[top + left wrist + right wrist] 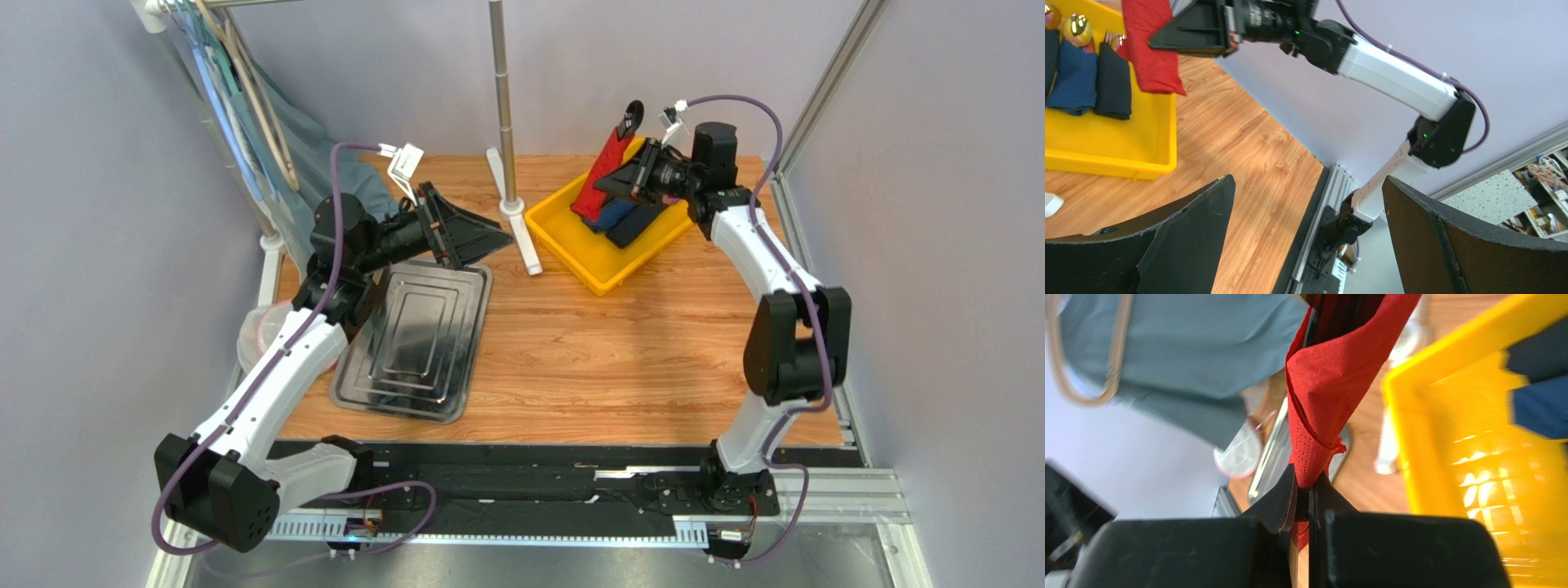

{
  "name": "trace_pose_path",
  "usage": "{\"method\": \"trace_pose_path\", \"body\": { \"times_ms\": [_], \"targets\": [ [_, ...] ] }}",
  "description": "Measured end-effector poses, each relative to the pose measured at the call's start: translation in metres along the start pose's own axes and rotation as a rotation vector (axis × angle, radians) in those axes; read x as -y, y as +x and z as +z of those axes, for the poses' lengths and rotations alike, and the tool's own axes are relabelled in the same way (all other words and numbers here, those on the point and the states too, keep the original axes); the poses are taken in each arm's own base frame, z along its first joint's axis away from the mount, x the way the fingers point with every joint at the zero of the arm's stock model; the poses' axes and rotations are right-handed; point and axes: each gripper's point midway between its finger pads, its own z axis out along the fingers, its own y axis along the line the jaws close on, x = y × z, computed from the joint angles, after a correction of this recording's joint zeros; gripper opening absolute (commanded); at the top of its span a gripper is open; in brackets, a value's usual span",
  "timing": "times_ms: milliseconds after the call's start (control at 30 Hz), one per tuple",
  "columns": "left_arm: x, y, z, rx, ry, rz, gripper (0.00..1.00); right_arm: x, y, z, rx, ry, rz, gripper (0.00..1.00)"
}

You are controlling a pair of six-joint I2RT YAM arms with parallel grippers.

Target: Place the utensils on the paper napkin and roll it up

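My right gripper (628,184) is shut on the red paper napkin (606,165), which is wrapped into a roll and held tilted above the yellow bin (586,267). A dark utensil end (632,119) pokes from the top of the roll. In the right wrist view the napkin (1333,373) is pinched at the fingertips of the right gripper (1304,478), with dark utensils (1341,307) inside its folds. My left gripper (497,237) hangs open and empty over the far end of the steel tray (417,349). In the left wrist view the left gripper (1309,180) frames bare table, the metal rail and the base of the right arm.
The yellow bin (1106,164) holds dark blue and black rolled napkins (1075,79) with shiny utensil heads (1075,27). A white-footed metal pole (503,110) stands between the arms. Grey-blue cloth (276,116) hangs from a rack at the back left.
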Motion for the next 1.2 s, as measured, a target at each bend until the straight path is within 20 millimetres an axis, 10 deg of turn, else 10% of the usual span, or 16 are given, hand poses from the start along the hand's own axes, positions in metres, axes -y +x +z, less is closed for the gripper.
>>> {"method": "trace_pose_path", "body": {
  "times_ms": [200, 533, 1200],
  "targets": [
    [-0.013, 0.012, -0.006, -0.023, -0.041, -0.010, 0.98, 0.081, -0.024, 0.031, 0.040, 0.119, 0.084, 0.00],
    [-0.036, 0.020, -0.016, -0.054, -0.119, -0.049, 0.99, 0.152, -0.044, 0.080, 0.091, 0.167, 0.172, 0.00],
    [-0.063, 0.038, -0.020, -0.100, -0.187, -0.112, 0.99, 0.222, -0.031, 0.105, 0.087, 0.222, 0.279, 0.00]
  ]
}}
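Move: The right hand already holds the red napkin roll with the utensils; the free slot for it, along the yellow bin's far left wall, lies about 17 cm ahead, 2 cm to its right and some 22 cm below. Next to the slot, from this hand, the left dark roll is roughly 14 cm ahead and 5 cm right, the blue roll 12 ahead and 7 right, the right dark roll 10 ahead and 10 right. From the empty left hand the slot is about 36 cm ahead, 18 right and 32 below. Keeping its pinch on the red napkin roll, the right hand swings forward about 16 cm while sinking some 18 cm and drifting slightly right; the forward run fades first and the end is nearly straight down into the bin, the wrist tipping down and turning clockwise by about 15 degrees each, beside the dark roll. The left hand, still wide open and empty, sinks about 7 cm well clear of the bin and tilts about 15 degrees. ##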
